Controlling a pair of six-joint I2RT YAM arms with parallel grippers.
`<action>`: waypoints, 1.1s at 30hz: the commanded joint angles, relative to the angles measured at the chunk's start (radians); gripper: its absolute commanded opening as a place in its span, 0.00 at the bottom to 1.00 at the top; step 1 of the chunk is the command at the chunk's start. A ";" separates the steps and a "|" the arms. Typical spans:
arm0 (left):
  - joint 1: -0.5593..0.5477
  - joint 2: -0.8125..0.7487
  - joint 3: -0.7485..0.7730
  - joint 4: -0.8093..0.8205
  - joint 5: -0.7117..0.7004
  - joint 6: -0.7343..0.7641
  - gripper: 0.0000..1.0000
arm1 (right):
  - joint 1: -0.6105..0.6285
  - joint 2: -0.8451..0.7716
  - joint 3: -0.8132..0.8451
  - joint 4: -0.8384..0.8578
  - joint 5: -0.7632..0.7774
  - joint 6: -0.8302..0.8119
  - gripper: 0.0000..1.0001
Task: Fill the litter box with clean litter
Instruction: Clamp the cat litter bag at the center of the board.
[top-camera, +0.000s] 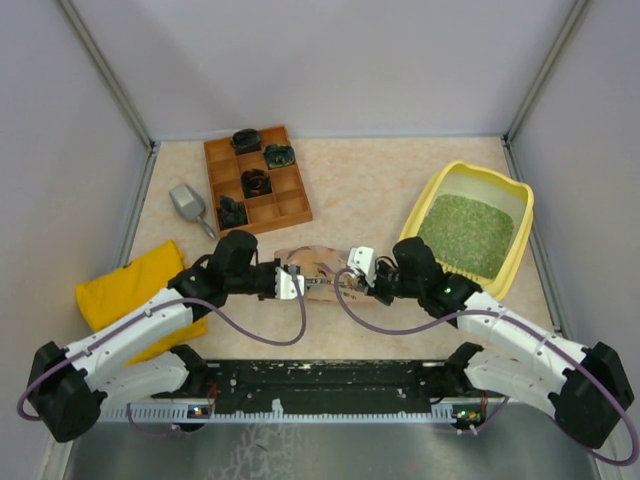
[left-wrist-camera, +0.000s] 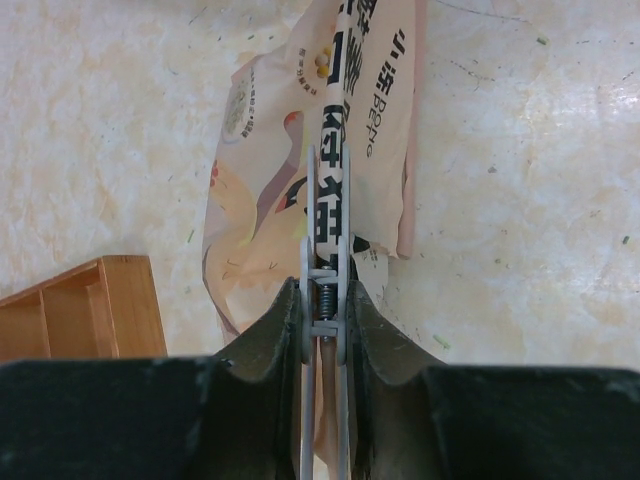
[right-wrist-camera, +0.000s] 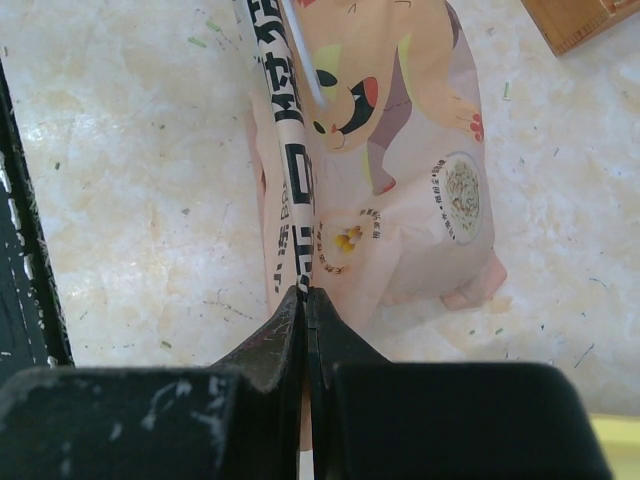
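Observation:
The yellow litter box (top-camera: 527, 205) stands at the right of the table with green clean litter (top-camera: 465, 235) lying in it. A pink printed pouch (top-camera: 320, 266) is held up by its top edge between both grippers. My left gripper (top-camera: 298, 284) is shut on a grey spring clip (left-wrist-camera: 325, 270) that sits on the pouch's folded top edge (left-wrist-camera: 335, 150). In the left wrist view the left gripper (left-wrist-camera: 325, 295) presses both clip handles. My right gripper (top-camera: 352, 283) is shut on the same folded edge from the opposite side. The right wrist view shows the right gripper (right-wrist-camera: 304, 298) pinching the pouch (right-wrist-camera: 410, 200).
A brown wooden compartment tray (top-camera: 258, 180) with dark items stands at the back left, and a grey scoop (top-camera: 188, 203) lies beside it. At the near left lies a yellow cloth bag (top-camera: 130, 290). Stray green granules dot the tabletop.

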 joint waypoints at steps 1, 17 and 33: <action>0.041 -0.025 -0.040 0.014 -0.012 -0.019 0.09 | -0.009 -0.039 0.009 0.057 0.017 0.010 0.00; 0.051 -0.103 -0.087 0.061 -0.006 -0.108 0.52 | -0.015 -0.037 0.006 0.091 -0.010 0.042 0.00; 0.104 -0.050 0.152 -0.234 -0.069 -0.228 0.56 | -0.153 -0.006 0.075 0.102 -0.143 0.104 0.00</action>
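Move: The clip is already between the left fingers, right at the hand point, straddling the left part of the litter bag's rolled top. The bag's middle lies about 6 cm to the right of the left hand, 3 cm ahead and some 7 cm below; the wooden tray's middle is 26 cm ahead, 12 cm left and 10 cm below. From the right hand, which pinches the roll's other end, the clip is about 13 cm to the left, straight across and about level. Ease the left gripper about 1 cm left and open its fingers to let go of the clip's handle, then back it off the roll, rising some 4 cm and drawing left to about 3.5 cm in all while turning 10 degrees counter-clockwise. Keep the right fingers pinching their end of the roll, shifting only a centimetre or so forward and to the right, slightly up, near the end. ##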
